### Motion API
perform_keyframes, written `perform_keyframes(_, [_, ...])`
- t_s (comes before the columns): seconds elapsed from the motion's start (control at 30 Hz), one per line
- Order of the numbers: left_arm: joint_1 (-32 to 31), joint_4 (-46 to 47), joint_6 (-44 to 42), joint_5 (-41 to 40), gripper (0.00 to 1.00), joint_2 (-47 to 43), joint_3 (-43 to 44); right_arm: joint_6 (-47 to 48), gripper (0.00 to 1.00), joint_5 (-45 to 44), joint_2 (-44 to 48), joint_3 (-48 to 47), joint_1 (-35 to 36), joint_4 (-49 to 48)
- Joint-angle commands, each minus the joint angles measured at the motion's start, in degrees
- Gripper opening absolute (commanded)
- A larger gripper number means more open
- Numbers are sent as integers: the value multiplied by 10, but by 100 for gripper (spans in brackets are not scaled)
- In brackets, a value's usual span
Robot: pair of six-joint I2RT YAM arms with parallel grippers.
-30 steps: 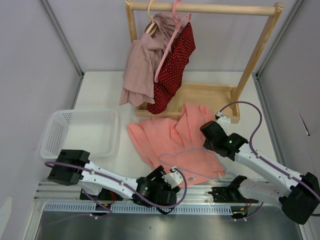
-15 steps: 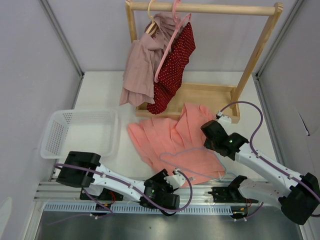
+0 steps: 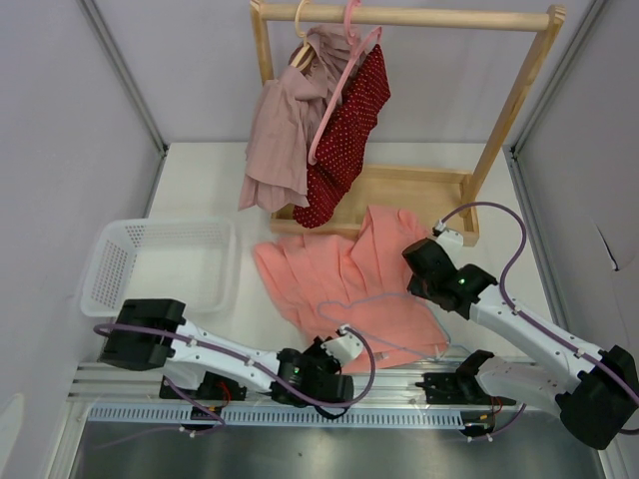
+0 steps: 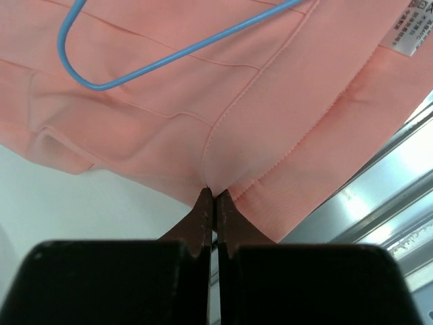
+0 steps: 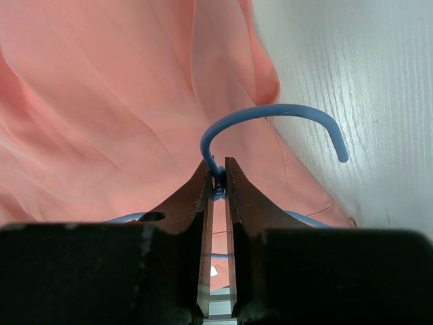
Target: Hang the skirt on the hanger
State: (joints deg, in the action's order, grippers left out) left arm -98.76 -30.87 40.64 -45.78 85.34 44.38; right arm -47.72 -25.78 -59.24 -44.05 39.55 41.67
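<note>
The salmon-pink skirt (image 3: 334, 274) lies spread on the table, its waistband toward the near edge. The thin light-blue hanger (image 3: 371, 298) rests on top of it. My left gripper (image 3: 343, 338) is at the skirt's near edge. In the left wrist view this gripper (image 4: 214, 194) is shut, pinching a fold of the skirt (image 4: 270, 115) by the waistband, with the hanger (image 4: 169, 61) lying just beyond. My right gripper (image 5: 220, 177) is shut on the hanger (image 5: 270, 112) at the base of its hook, over the skirt (image 5: 101, 101). From above, the right gripper (image 3: 421, 289) sits at the skirt's right side.
A white basket (image 3: 160, 261) stands at the left. At the back, a wooden rack (image 3: 399, 17) holds a mauve garment (image 3: 285, 130) and a dark red dotted garment (image 3: 349, 130) on a pink hanger (image 3: 339, 100). A metal rail (image 4: 379, 203) runs along the near edge.
My left gripper has closed from open onto the skirt's near edge, and the left arm has shifted slightly. The right arm and the hanger have stayed put.
</note>
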Motion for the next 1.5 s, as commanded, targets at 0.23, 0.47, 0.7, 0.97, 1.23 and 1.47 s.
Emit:
perform_keyframes(0.23, [97, 53, 16, 70, 0, -115, -68, 16, 0, -15, 9, -14, -22, -30])
perform_keyframes(0.47, [169, 61, 15, 139, 0, -165, -81, 19, 0, -11, 3, -17, -35, -43])
perform_keyframes(0.7, [247, 53, 16, 212, 0, -199, -79, 17, 0, -9, -2, 0, -41, -55])
perform_keyframes(0.97, [311, 63, 20, 266, 0, -204, -85, 21, 0, 7, -29, 11, -46, -82])
perform_keyframes(1.23, [333, 91, 19, 294, 0, -152, -71, 33, 20, 20, -45, 27, -47, -100])
perform_keyframes(1.47, [341, 114, 21, 318, 0, -120, -67, 42, 65, 35, -54, 27, -54, -101])
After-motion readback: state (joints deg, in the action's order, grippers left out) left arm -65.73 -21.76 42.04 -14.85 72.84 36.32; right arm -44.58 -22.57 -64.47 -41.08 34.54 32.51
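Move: The shut left gripper pinches the skirt's near edge at its left corner; the hanger's left end lies about 12 cm straight ahead of it and 2 cm lower, and the white care tag some 12 cm to its right and 1 cm farther out. The right gripper holds the hanger's neck; the skirt's middle, where the hanger goes down, lies about 13 cm to its left, 1 cm back and 6 cm below, with the hanger's left end about 20 cm left, 2 cm back and 6 cm below. Keep the skirt's corner pinched and bring the left gripper about 7 cm forward and a little left, from the table's near edge towards the hanger's left end, arching up 2 cm and then sinking while the fingers tip some 25 degrees downward and swing counter-clockwise. With the right, carry the hanger 2 cm forward, lower it about 3 cm onto the skirt and open the fingers to let go of the neck. ##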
